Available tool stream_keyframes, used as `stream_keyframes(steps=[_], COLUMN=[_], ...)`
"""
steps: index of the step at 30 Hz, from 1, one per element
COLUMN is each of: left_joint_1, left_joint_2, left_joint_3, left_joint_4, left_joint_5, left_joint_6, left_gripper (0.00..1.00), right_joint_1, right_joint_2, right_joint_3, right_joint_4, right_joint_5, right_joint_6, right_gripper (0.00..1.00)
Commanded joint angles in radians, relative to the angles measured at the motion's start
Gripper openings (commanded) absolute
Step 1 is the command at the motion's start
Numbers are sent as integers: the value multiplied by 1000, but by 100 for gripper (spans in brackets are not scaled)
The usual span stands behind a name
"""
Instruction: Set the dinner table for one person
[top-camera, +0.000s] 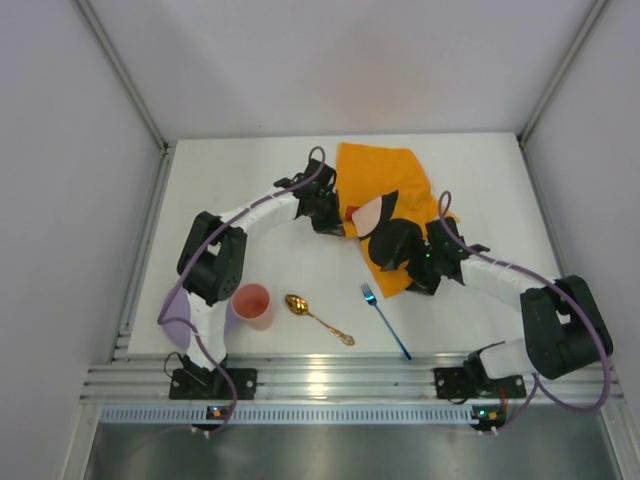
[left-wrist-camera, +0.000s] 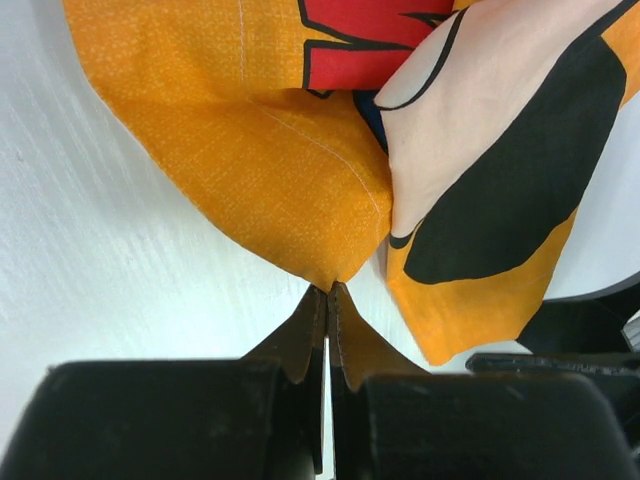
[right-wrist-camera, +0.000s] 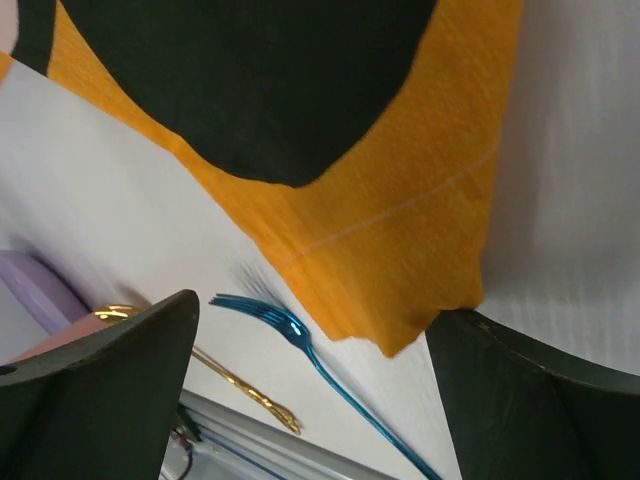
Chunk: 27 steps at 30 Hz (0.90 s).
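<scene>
The orange Mickey Mouse placemat (top-camera: 385, 175) lies crumpled and partly folded over at the back middle of the white dinner table (top-camera: 240, 190). My left gripper (top-camera: 335, 222) is at its left edge. In the left wrist view that gripper (left-wrist-camera: 328, 292) is shut, pinching a corner of the placemat (left-wrist-camera: 270, 180). My right gripper (top-camera: 412, 265) is at the cloth's near corner. In the right wrist view it (right-wrist-camera: 315, 310) stands wide open, with the placemat's corner (right-wrist-camera: 400, 200) hanging between the fingers close to the right one.
A pink cup (top-camera: 252, 305), a gold spoon (top-camera: 318, 318) and a blue fork (top-camera: 385, 322) lie near the front edge. The fork (right-wrist-camera: 300, 335) sits in front and to the left of the right gripper, the spoon further left. A ribbed aluminium rail (top-camera: 320, 380) runs along the front, and white walls close in both sides.
</scene>
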Motion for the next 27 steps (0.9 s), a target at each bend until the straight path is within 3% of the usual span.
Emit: stream_keyframes(steps=[1, 3, 5, 6, 8, 9, 10, 13, 17, 20, 27], left_joint_1=[-3, -1, -1, 0, 5, 22, 34, 121, 306, 390, 441], left_joint_2=[-92, -101, -115, -120, -134, -138, -147, -163, -207, -262, -428], left_joint_3=[27, 31, 31, 30, 30, 28, 24, -2, -53, -110, -238], left_joint_4=[-57, -72, -89, -95, -115, -123, -131, -166, -233, -259, -321], left_joint_5=[11, 8, -1, -8, -20, -23, -26, -14, -20, -32, -192], left_joint_6=[38, 44, 53, 57, 69, 70, 80, 109, 161, 202, 238], left_gripper=[0, 0, 0, 0, 0, 0, 0, 0, 0, 0, 0], right_joint_1=[17, 19, 19, 17, 16, 13, 8, -73, -312, -376, -388], right_joint_2=[66, 67, 60, 55, 47, 44, 41, 15, 62, 188, 392], right_joint_3=[18, 29, 43, 65, 121, 142, 165, 222, 303, 450, 711], right_joint_4=[121, 123, 92, 74, -6, -82, -125, -225, -276, -345, -435], right_joint_5=[103, 132, 184, 201, 253, 282, 340, 396, 330, 347, 295], right_joint_6=[39, 39, 24, 13, -36, -56, -74, -154, -243, -341, -449], right_gripper=[92, 85, 59, 39, 20, 4, 0, 0, 0, 0, 3])
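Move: The loose near-right corner of the orange napkin sits almost between my open right fingers, about 2 cm ahead, 1 cm right and 1 cm below; the blue fork is some 11 cm back, 4 cm left and 3 cm down. My left hand already pinches the napkin's other corner; the bare table it heads over is 22 cm left, level with it and 6 cm below, the pink cup 17 cm back, 21 cm left, 2 cm down. I ease my right hand about 2 cm forward and slightly down and shut its fingers on the napkin corner, then lift it and carry it right and forward. My left hand keeps its pinch, rises a few centimetres, then sweeps some 22 cm left, away from my right hand, turning counter-clockwise, to stretch the edge between them. ##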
